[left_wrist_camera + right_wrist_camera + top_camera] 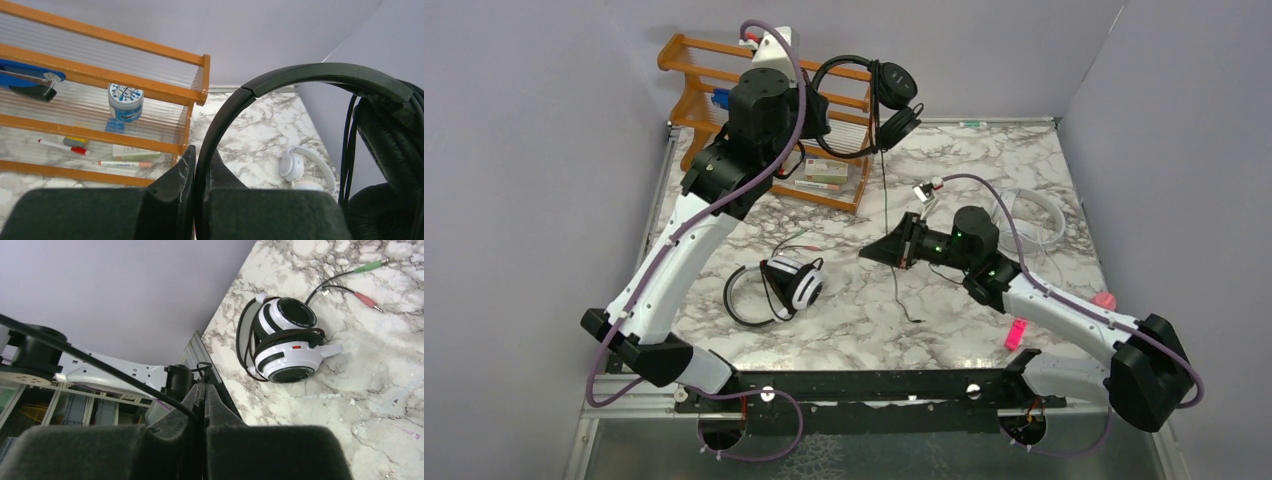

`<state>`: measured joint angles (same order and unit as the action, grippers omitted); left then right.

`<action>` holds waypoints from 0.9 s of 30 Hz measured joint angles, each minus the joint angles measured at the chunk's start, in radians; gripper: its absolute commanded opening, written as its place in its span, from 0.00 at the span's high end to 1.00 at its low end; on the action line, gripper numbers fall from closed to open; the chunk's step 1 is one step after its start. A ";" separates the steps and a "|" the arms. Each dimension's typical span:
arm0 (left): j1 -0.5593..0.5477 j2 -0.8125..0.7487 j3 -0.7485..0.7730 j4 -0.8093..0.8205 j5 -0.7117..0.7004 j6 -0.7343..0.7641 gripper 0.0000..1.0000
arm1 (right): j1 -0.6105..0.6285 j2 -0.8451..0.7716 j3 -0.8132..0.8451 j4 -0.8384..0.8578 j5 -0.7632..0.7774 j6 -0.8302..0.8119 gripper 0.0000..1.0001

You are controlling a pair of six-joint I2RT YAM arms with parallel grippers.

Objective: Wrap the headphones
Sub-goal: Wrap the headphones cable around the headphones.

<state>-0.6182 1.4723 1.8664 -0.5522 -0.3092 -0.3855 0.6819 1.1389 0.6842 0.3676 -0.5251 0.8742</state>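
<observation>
The all-black headphones [879,100] hang in the air beside the rack. My left gripper [819,120] is shut on their headband [235,105], which runs up between the jaws. Their ear cups [395,145] sit at the right of the left wrist view. The black cord [888,195] drops from them, and my right gripper [871,254] is shut on it above the table; the cord [100,367] enters the closed jaws from the left. White headphones with black pads [792,285] [285,342] lie on the marble, cord looped around them. All-white headphones [1029,215] [300,167] lie at the back right.
An orange wooden rack [724,75] [150,90] stands at the back left with a small jar [125,101], markers and boxes. Green and pink plugs [370,285] lie by the white-and-black pair. A pink marker [1014,333] lies near the right arm's base.
</observation>
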 measured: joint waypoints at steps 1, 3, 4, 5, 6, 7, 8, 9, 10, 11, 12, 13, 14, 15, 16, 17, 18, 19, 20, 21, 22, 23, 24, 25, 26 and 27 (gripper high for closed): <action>0.000 -0.012 0.009 -0.005 0.012 -0.005 1.00 | 0.000 0.016 -0.010 0.017 0.000 0.002 0.93; 0.000 -0.030 0.026 -0.009 0.042 -0.013 1.00 | 0.000 0.055 -0.023 0.053 0.000 0.009 0.93; 0.001 -0.035 0.034 -0.010 0.059 -0.016 1.00 | 0.000 0.076 -0.026 0.070 -0.001 0.010 0.93; 0.002 -0.037 0.042 -0.012 0.083 -0.021 1.00 | 0.000 0.090 -0.027 0.084 -0.001 0.010 0.93; 0.002 -0.037 0.046 -0.012 0.104 -0.024 1.00 | 0.000 0.099 -0.027 0.096 0.000 0.010 0.93; 0.002 -0.037 0.048 -0.014 0.125 -0.027 1.00 | 0.000 0.105 -0.029 0.109 0.000 0.008 0.93; 0.002 -0.037 0.050 -0.017 0.149 -0.031 1.00 | 0.000 0.109 -0.032 0.121 0.000 0.006 0.93; 0.002 -0.037 0.050 -0.021 0.178 -0.037 1.00 | 0.000 0.113 -0.037 0.134 0.003 0.005 0.93; 0.002 -0.037 0.050 -0.023 0.205 -0.041 1.00 | 0.000 0.115 -0.043 0.145 0.008 0.000 0.93; 0.002 -0.037 0.050 -0.023 0.227 -0.043 1.00 | 0.000 0.119 -0.051 0.161 0.013 -0.004 0.93; 0.002 -0.037 0.050 -0.023 0.253 -0.045 1.00 | 0.000 0.124 -0.060 0.172 0.018 -0.011 0.93; 0.002 -0.037 0.050 -0.023 0.276 -0.047 1.00 | 0.000 0.131 -0.068 0.183 0.024 -0.020 0.93; 0.002 -0.039 0.050 -0.023 0.300 -0.047 1.00 | 0.000 0.140 -0.073 0.189 0.030 -0.031 0.93; 0.002 -0.040 0.050 -0.022 0.323 -0.048 1.00 | 0.000 0.150 -0.077 0.191 0.039 -0.045 0.93; 0.002 -0.045 0.046 -0.018 0.351 -0.048 1.00 | 0.000 0.159 -0.079 0.190 0.049 -0.060 0.91; 0.002 -0.052 0.039 -0.013 0.375 -0.047 1.00 | 0.000 0.168 -0.080 0.189 0.064 -0.076 0.90; 0.002 -0.061 0.028 -0.007 0.398 -0.045 1.00 | 0.000 0.176 -0.080 0.187 0.080 -0.095 0.90; 0.002 -0.076 0.010 0.002 0.423 -0.044 1.00 | 0.000 0.181 -0.080 0.183 0.096 -0.115 0.89; 0.002 -0.093 -0.012 0.013 0.451 -0.040 1.00 | -0.003 0.185 -0.080 0.181 0.110 -0.135 0.91; 0.002 -0.114 -0.036 0.024 0.485 -0.031 1.00 | -0.006 0.190 -0.080 0.177 0.120 -0.155 0.96; 0.002 -0.129 -0.053 0.032 0.512 -0.022 1.00 | -0.011 0.192 -0.080 0.172 0.129 -0.176 0.99; 0.002 -0.147 -0.074 0.043 0.542 -0.008 1.00 | -0.020 0.194 -0.079 0.162 0.132 -0.198 1.00; 0.002 -0.164 -0.096 0.052 0.573 0.012 1.00 | -0.029 0.195 -0.077 0.152 0.132 -0.216 1.00; 0.002 -0.177 -0.113 0.059 0.594 0.030 1.00 | -0.046 0.195 -0.068 0.131 0.131 -0.236 1.00; 0.002 -0.204 -0.157 0.077 0.628 0.069 1.00 | -0.064 0.195 -0.059 0.116 0.129 -0.254 1.00; 0.002 -0.231 -0.196 0.081 0.649 0.097 1.00 | -0.088 0.194 -0.046 0.099 0.124 -0.271 1.00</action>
<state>-0.6167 1.2415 1.6699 -0.4709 0.3397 -0.2882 0.5941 1.3331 0.6380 0.4667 -0.4015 0.6033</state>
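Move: Over the table's far left, the left hand holds the black headphones by the headband; the cable pinched in the right fingers lies about 17 cm back, 7 cm right and 19 cm below it, the shelf rack's middle some 14 cm ahead, 12 cm left and 32 cm down. From the right hand, the black ear cups are about 18 cm ahead, 7 cm right and 19 cm up; the white headphones lie roughly 20 cm left, 2 cm ahead and 22 cm down. Bringing the headphones back towards the right hand, the left hand travels some 12 cm back and 5 cm to the right, first rising slightly, while its wrist swings about 35 degrees clockwise with the headband still gripped. The right hand sinks about 8 cm, then also pushes about 7 cm forward, in under the cups, the cable still between its nearly shut fingers. ##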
